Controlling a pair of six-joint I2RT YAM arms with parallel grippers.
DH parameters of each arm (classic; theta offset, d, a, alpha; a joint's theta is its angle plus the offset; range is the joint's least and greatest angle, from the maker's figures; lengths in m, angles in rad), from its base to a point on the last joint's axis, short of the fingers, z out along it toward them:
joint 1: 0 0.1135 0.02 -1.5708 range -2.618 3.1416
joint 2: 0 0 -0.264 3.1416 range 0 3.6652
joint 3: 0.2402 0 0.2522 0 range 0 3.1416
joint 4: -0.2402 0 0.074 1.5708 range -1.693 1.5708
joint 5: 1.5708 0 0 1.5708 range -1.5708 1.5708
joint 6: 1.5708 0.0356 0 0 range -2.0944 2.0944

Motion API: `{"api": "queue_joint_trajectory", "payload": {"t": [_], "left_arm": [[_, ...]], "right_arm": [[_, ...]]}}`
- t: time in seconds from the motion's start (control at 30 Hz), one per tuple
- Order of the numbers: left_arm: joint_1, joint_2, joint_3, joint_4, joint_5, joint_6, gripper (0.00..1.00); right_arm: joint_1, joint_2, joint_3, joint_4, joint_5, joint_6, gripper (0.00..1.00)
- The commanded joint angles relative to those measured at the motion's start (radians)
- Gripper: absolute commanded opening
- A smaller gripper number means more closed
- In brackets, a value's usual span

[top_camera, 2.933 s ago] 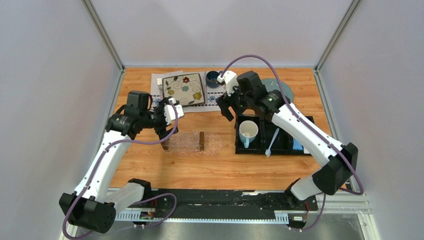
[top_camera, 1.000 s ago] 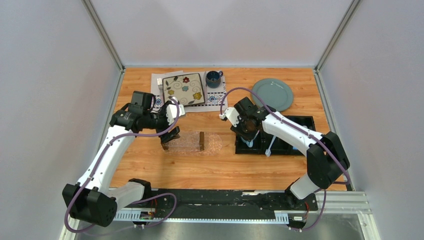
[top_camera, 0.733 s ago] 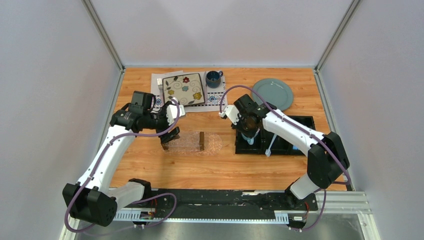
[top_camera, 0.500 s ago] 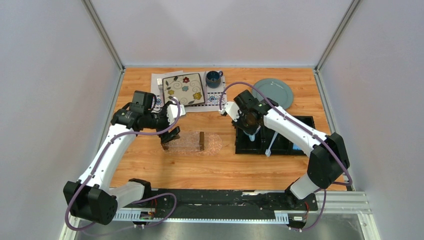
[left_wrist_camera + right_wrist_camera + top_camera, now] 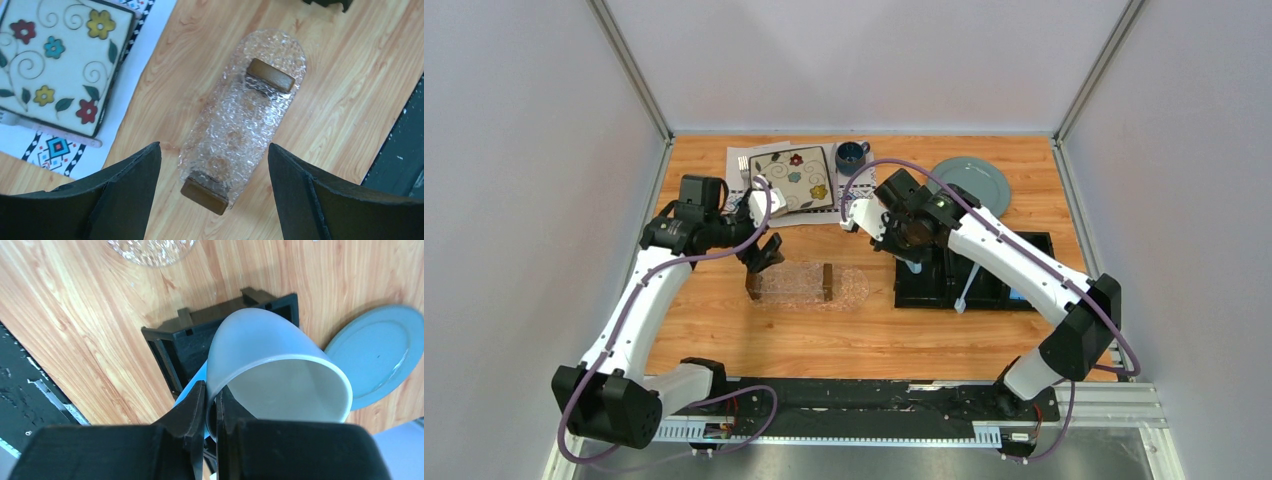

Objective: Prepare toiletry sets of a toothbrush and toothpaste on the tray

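Observation:
The clear textured tray (image 5: 796,284) (image 5: 235,135), with brown wooden end pieces, lies on a clear oval mat (image 5: 852,288). My left gripper (image 5: 764,256) (image 5: 214,146) hovers open above the tray's left end, holding nothing. My right gripper (image 5: 911,250) (image 5: 210,390) is shut on the wall of a light blue mug (image 5: 270,365), one finger inside and one outside. It holds the mug tilted above the black organizer (image 5: 989,285) (image 5: 182,340). The white toothbrush (image 5: 965,288) leans in the organizer, and a blue tube (image 5: 1019,294) lies further right. The toothpaste is otherwise hidden.
A square floral plate (image 5: 792,178) (image 5: 55,65) on a patterned paper mat and a dark blue cup (image 5: 851,155) sit at the back. A grey-blue round plate (image 5: 972,185) (image 5: 375,355) lies at the back right. Grey walls enclose the wooden table.
My right gripper has closed on the light blue mug, lifted it out of the organizer and carried it back and left. My left gripper has kept about the same height and stayed open.

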Motion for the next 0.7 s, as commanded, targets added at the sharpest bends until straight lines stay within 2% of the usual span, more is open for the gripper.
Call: {"api": "queue_joint_trajectory", "payload": {"t": [0.0, 0.3, 0.67], "left_arm": [[0.062, -0.009, 0.052, 0.078, 0.043, -0.118, 0.85], [0.190, -0.007, 0.061, 0.107, 0.092, -0.166, 0.85], [0.305, 0.005, 0.066, 0.072, 0.135, -0.118, 0.85]], "right_arm": [[0.031, -0.022, 0.108, -0.037, -0.046, -0.081, 0.05], [0.102, 0.021, 0.102, -0.007, -0.124, -0.196, 0.05], [0.161, 0.126, 0.102, 0.029, -0.153, -0.321, 0.04]]}}
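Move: The right hand holds the cup by its rim; the clear tray with wooden ends lies about 21 cm to its left, 4 cm back and 17 cm below. The black organizer is some 14 cm to the right, about 1 cm back; the flowered square plate is 22 cm left, 20 cm ahead, both similarly low. From the left hand, the tray lies 3 cm back, laterally level and 20 cm below. Right hand carries the rim-pinched cup about 6 cm left and back towards the tray; left hand retreats left-forward. ##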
